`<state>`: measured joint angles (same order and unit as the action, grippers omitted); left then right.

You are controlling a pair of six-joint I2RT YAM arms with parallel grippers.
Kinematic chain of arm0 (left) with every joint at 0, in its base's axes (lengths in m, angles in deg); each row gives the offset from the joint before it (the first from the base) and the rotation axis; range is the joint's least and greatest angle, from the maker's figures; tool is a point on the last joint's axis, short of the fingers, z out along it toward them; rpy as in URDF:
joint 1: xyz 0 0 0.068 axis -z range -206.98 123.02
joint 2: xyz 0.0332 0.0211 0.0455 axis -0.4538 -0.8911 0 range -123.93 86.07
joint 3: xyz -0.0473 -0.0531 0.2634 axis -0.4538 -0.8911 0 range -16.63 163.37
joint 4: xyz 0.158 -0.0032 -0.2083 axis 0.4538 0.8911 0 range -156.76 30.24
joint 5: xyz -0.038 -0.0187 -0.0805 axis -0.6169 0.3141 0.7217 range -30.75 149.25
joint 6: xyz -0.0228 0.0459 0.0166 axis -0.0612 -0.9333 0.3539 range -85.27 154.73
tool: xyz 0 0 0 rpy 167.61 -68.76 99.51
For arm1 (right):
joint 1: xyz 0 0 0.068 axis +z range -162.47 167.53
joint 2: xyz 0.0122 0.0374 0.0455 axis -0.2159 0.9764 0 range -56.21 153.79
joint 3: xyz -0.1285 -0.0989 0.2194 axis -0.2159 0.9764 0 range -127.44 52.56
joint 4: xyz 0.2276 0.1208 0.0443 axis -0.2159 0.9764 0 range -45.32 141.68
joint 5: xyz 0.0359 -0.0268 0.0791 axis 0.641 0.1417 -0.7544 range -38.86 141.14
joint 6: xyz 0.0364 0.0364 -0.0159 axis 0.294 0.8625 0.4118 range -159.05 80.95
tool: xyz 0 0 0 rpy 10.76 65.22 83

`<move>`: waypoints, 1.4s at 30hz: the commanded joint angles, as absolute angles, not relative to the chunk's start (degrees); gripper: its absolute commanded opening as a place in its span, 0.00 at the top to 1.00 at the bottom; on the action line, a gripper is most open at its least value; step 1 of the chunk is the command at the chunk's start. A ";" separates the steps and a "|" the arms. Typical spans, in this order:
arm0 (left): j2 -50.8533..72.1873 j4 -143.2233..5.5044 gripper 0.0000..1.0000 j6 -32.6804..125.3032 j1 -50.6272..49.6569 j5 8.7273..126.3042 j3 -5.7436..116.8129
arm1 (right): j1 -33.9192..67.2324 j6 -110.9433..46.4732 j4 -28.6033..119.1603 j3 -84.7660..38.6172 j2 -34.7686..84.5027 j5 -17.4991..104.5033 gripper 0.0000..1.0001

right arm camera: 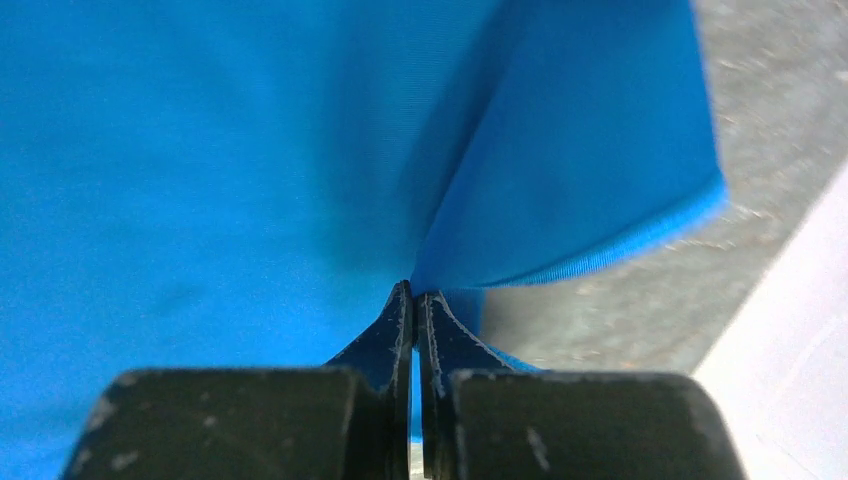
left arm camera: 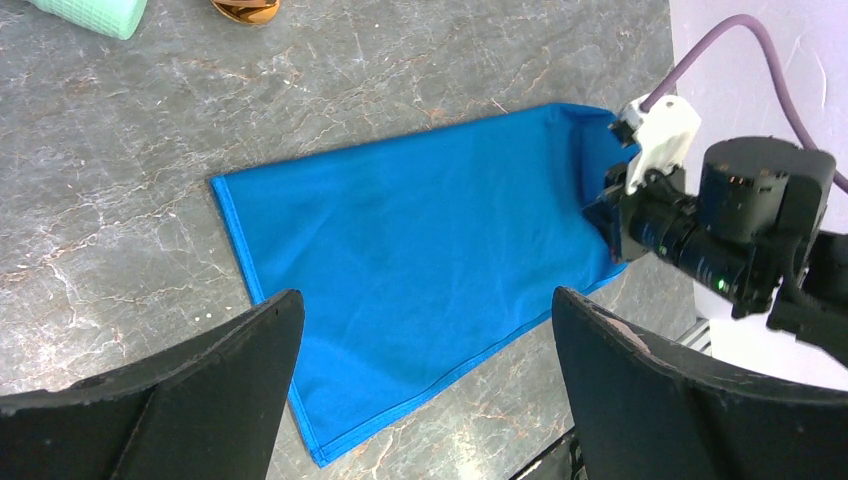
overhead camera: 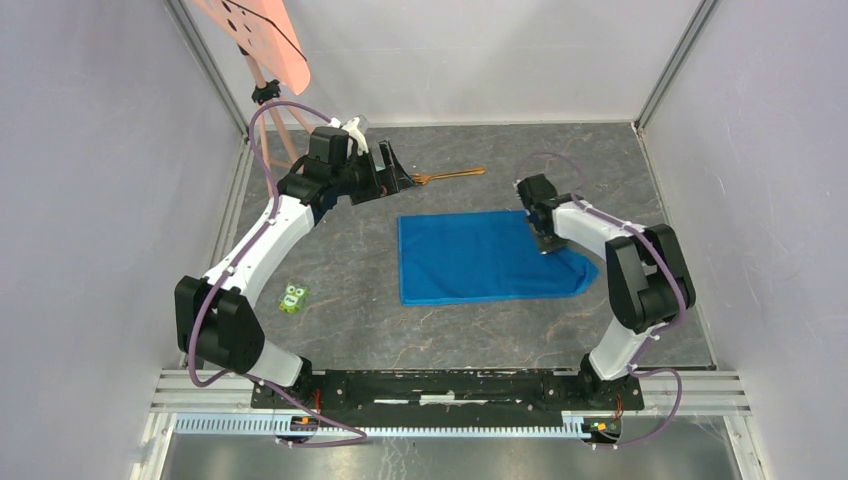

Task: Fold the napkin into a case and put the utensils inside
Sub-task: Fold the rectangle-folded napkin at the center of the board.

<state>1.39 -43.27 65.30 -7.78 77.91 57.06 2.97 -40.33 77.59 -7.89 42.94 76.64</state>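
Note:
The bright blue napkin (overhead camera: pixel 470 260) lies as a wide rectangle in the middle of the table. My right gripper (overhead camera: pixel 547 243) is shut on its right edge, and a fold of cloth (right arm camera: pixel 560 150) rises from the closed tips (right arm camera: pixel 415 292). My left gripper (overhead camera: pixel 395 170) hovers open at the back left, with nothing between its fingers (left arm camera: pixel 425 294); it looks down on the napkin (left arm camera: pixel 420 240). The copper-gold utensils (overhead camera: pixel 450 175) lie just behind the napkin, beside the left gripper. Only a gold tip (left arm camera: pixel 245 10) shows in the left wrist view.
A mint-green cylinder (left arm camera: pixel 90 12) lies next to the gold tip. A small green owl toy (overhead camera: pixel 293 297) sits left of the napkin. An orange panel on a stand (overhead camera: pixel 260 40) is at the back left corner. Walls enclose the table; a rail (overhead camera: pixel 450 385) runs along the near edge.

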 commanded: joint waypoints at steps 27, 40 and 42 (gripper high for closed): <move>2.77 -44.45 0.00 62.94 -9.05 78.94 57.83 | 32.17 -23.54 81.10 -34.95 55.40 52.49 0.99; 2.96 -44.62 0.00 62.97 -9.32 79.20 57.81 | 33.30 -22.24 81.77 -41.79 59.77 49.75 0.99; 3.00 -44.68 0.00 63.04 -9.33 79.22 57.81 | 33.43 -22.12 81.71 -42.55 60.35 49.57 1.00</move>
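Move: The right hand already has the napkin's right end pinched in its shut fingers. The place it goes towards, the napkin's left edge, lies about 38 cm to its left, some 2 cm nearer the base and 2 cm lower. Beyond the napkin, the utensils lie roughly 25 cm left and 19 cm ahead, the green tube some 45 cm left and 20 cm ahead. From the idle left hand that napkin edge is about 12 cm back, level sideways and 20 cm down. Keeping its pinch on the napkin's right end, the right hand draws that end left across the cloth towards the napkin's left edge, some 33 cm, fast at first and then easing off. On the way the wrist rolls about 30 degrees so the fingertips swing left, and turns some 25 degrees counter-clockwise; the fingers stay shut. ##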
